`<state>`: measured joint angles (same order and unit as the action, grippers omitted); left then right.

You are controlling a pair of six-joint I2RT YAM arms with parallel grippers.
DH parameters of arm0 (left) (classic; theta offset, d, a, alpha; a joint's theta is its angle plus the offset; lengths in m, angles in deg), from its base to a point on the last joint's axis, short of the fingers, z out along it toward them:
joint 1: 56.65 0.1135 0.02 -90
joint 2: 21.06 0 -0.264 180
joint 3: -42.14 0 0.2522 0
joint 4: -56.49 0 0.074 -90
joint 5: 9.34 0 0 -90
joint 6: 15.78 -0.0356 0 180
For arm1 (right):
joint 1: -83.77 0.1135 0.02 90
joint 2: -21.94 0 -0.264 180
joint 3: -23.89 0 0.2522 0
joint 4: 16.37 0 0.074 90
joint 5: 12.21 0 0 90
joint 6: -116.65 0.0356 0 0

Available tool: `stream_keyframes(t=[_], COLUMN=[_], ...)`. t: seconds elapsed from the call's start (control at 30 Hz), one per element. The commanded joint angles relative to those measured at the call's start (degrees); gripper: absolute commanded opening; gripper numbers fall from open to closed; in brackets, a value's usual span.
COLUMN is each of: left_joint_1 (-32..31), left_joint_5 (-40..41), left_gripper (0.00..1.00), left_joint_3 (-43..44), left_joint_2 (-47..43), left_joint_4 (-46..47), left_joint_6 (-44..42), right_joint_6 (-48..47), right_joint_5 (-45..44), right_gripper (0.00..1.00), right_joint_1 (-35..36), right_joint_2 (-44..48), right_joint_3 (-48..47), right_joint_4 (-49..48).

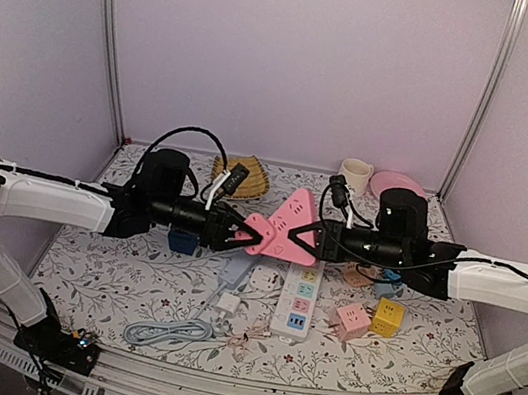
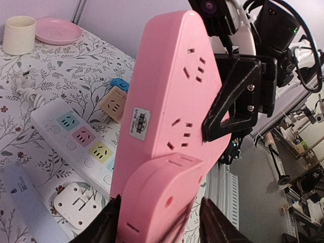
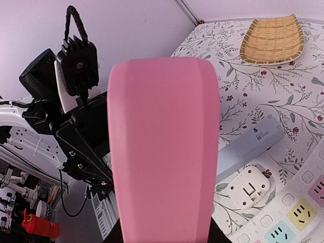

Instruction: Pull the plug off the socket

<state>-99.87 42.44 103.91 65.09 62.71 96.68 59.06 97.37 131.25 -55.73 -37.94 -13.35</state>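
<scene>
A flat pink socket hangs in the air between both arms, above the table. My right gripper is shut on its right end, and the socket's back fills the right wrist view. A rounded pink plug sits in the socket's face at its left end. My left gripper has its two dark fingers at the plug's two sides, closing on it. A long white power strip with pastel outlet panels lies on the table below.
On the table lie a grey-blue strip, a white adapter, a coiled cable, a pink cube and a yellow cube. At the back stand a basket, a cup and a pink plate.
</scene>
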Motion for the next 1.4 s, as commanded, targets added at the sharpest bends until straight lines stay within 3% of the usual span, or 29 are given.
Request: stream_keyframes(t=[0.0,0.43,0.8,0.93,1.17,1.37], left_joint_1=[-1.49,-3.56,-5.97,-7.23,-9.23,-10.11], left_joint_5=[-0.22,1.66,11.04,14.78,20.60,23.56], left_gripper=[0.46,0.31,0.28,0.22,0.00,0.00], left_joint_3=[1.81,4.20,7.53,9.16,10.70,10.55], left_joint_2=[-1.28,0.67,3.34,4.08,4.61,2.98], left_joint_4=[-1.47,-3.96,-10.14,-12.62,-15.33,-15.33], left_joint_6=[-1.28,-2.79,-5.98,-7.73,-9.44,-10.26], right_joint_6=[1.20,2.57,2.45,2.52,2.59,1.98], right_joint_5=[-2.63,-4.28,-3.66,-4.13,-7.11,-13.25], right_gripper=[0.04,0.04,0.04,0.04,0.04,0.04], right_joint_1=[-0.76,-0.91,-0.90,-0.94,-0.99,-0.93], right_joint_2=[1.44,0.59,0.29,-0.06,-1.42,-3.38], right_joint_3=[0.66,0.75,0.67,0.35,-1.19,-3.53], right_joint_4=[-2.10,-0.68,-0.62,-0.24,3.71,10.22])
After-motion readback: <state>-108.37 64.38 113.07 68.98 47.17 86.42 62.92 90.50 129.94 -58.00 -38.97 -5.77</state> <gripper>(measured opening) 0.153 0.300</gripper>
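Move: The pink plug sits on the near-left corner of the pink triangular socket the right hand already holds. The plug is right at the left fingertips, about 2 cm to the right, 1 cm ahead and level, with the socket's middle some 10 cm right, 2 cm ahead and 2 cm up. On the table about 20 cm below lie the white adapter, 5 cm ahead and 6 cm right, and the grey bar, 7 cm ahead and 1 cm left. From the right hand the plug is about 11 cm left, level fore and aft, 2 cm lower. Rightward first and then mostly downward, the left hand follows the plug by about 3 cm each way, tipping its fingers down some 15 degrees while they close from half open and pinch the plug. The right hand keeps its grip on the socket, sinking about 4 cm while easing 2 cm forward and right and turning slightly clockwise. ##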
